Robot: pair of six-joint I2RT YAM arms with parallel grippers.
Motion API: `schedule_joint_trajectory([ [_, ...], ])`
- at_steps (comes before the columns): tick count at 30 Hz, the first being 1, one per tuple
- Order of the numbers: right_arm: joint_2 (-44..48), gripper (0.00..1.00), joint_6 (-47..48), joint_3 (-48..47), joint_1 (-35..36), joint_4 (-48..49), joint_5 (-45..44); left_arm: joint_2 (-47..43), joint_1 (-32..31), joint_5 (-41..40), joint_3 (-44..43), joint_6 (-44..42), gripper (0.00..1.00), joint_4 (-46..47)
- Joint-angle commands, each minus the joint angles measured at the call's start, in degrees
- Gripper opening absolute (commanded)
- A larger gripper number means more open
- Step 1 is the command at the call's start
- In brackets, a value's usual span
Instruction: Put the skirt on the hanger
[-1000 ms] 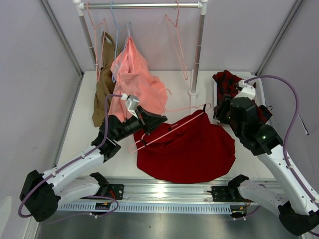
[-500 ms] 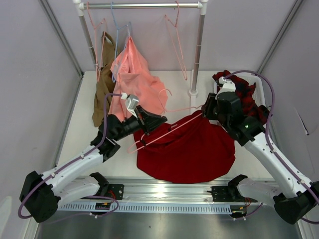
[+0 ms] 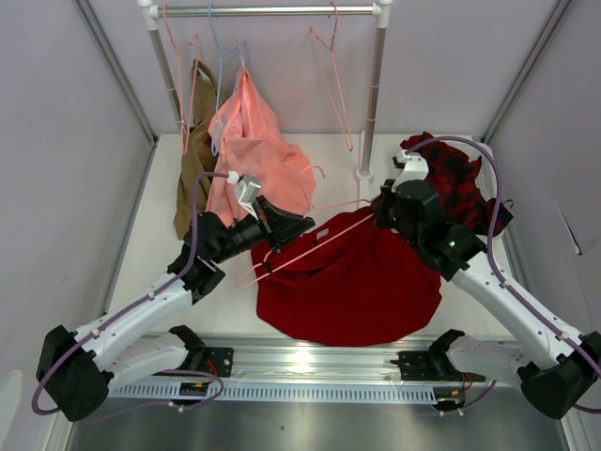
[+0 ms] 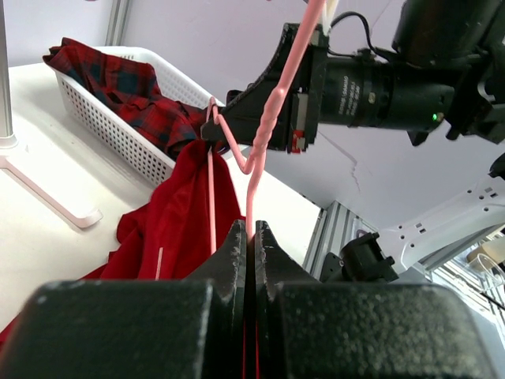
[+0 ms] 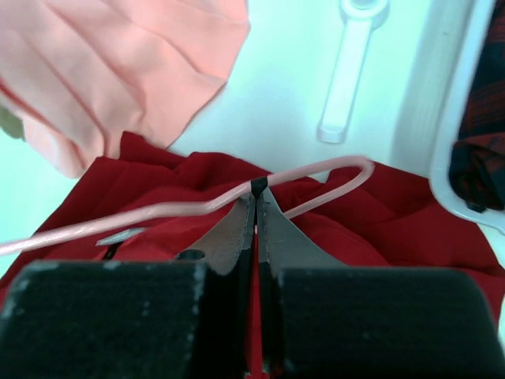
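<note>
The deep-red skirt (image 3: 362, 282) lies spread on the table near the front edge. The pale-pink hanger (image 3: 300, 249) slants across the skirt's top edge, raised off the table. My left gripper (image 3: 302, 227) is shut on the hanger wire (image 4: 264, 134), which rises straight out of its tips. My right gripper (image 3: 378, 212) is shut at the hanger's far end. There the wire (image 5: 158, 212) crosses its fingertips and a black loop of the skirt (image 5: 158, 245) is at their tips. In the left wrist view the skirt (image 4: 181, 229) hangs from that end.
A clothes rack (image 3: 272, 11) stands at the back, its foot (image 3: 364, 174) just behind the hanger. On it hang a salmon garment (image 3: 249, 141), a brown one (image 3: 192, 178) and spare wire hangers (image 3: 333, 85). A white basket (image 4: 118, 130) holds a checked garment (image 3: 460, 174) at right.
My right arm has swung left from the basket to the hanger's far end, and its jaws have gone from open to shut there. The left arm has held still.
</note>
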State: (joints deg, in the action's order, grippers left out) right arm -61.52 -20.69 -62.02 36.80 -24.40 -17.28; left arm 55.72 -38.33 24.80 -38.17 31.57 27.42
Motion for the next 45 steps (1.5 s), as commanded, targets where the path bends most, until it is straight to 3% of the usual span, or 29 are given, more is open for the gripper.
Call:
schedule_joint_trajectory([
  [1,0.4,0.0,0.1,-1.5,3.7,4.2,-0.8,-1.1,0.4,0.3,-5.2,0.8,0.0,1.2],
  [5,-0.4,0.0,-0.1,-3.5,7.9,2.7,-3.6,-1.6,0.4,-0.9,-7.2,0.4,0.0,-1.1],
  [16,0.8,0.0,0.0,-10.0,8.8,-0.8,-4.6,-9.7,0.5,-10.6,-16.7,-2.8,0.0,-14.8],
  [20,0.1,0.05,0.4,-13.2,8.9,-1.3,-3.0,-10.4,0.5,-13.1,-23.5,-4.3,0.0,-21.6],
  [25,-1.9,0.25,0.8,-16.5,9.0,-0.6,-1.1,-10.2,0.4,-18.4,-31.2,-6.8,0.0,-29.7],
  [27,-2.6,0.42,1.3,-18.2,9.0,-0.5,-0.6,-9.3,0.4,-19.9,-36.3,-8.6,0.0,-34.6],
  [32,-4.4,0.69,1.8,-22.8,9.0,-1.4,-0.9,-5.3,0.5,-24.5,-46.1,-11.3,0.0,-43.8],
  [40,-4.8,0.77,2.3,-27.4,8.1,-5.6,-5.1,0.9,0.5,-34.0,-53.5,-11.4,0.0,-49.7],
  [45,-3.3,0.8,1.3,-28.4,2.5,-6.9,-2.0,6.3,0.5,-37.3,-59.9,-13.3,0.0,-50.9],
])
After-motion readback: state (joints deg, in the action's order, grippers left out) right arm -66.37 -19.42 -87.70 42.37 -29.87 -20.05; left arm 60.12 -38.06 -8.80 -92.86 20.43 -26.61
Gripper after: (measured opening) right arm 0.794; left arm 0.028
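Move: The left hand holds the hanger near its neck. The rack's rail lies about 40 cm ahead, 10 cm left and 20 cm above; the salmon skirt is some 23 ahead, 14 left and 12 below, the empty pink hanger 37 ahead, 5 right and 8 above. The right hand pinches a skirt loop on the wire: the hanger's neck is roughly 13 cm left, 8 back and 5 above, the red skirt's middle 8 back, 5 left and 23 below. Still pinching the loop against the wire, the right hand draws it about 3 cm left along the hanger towards the neck, rises with it, then opens wide and lets go, climbing on to some 15 cm. The left hand keeps its grip and lifts the hanger about 20 cm, swinging 10 cm left while turning some 35 degrees counter-clockwise, then eases forward towards the rail. ##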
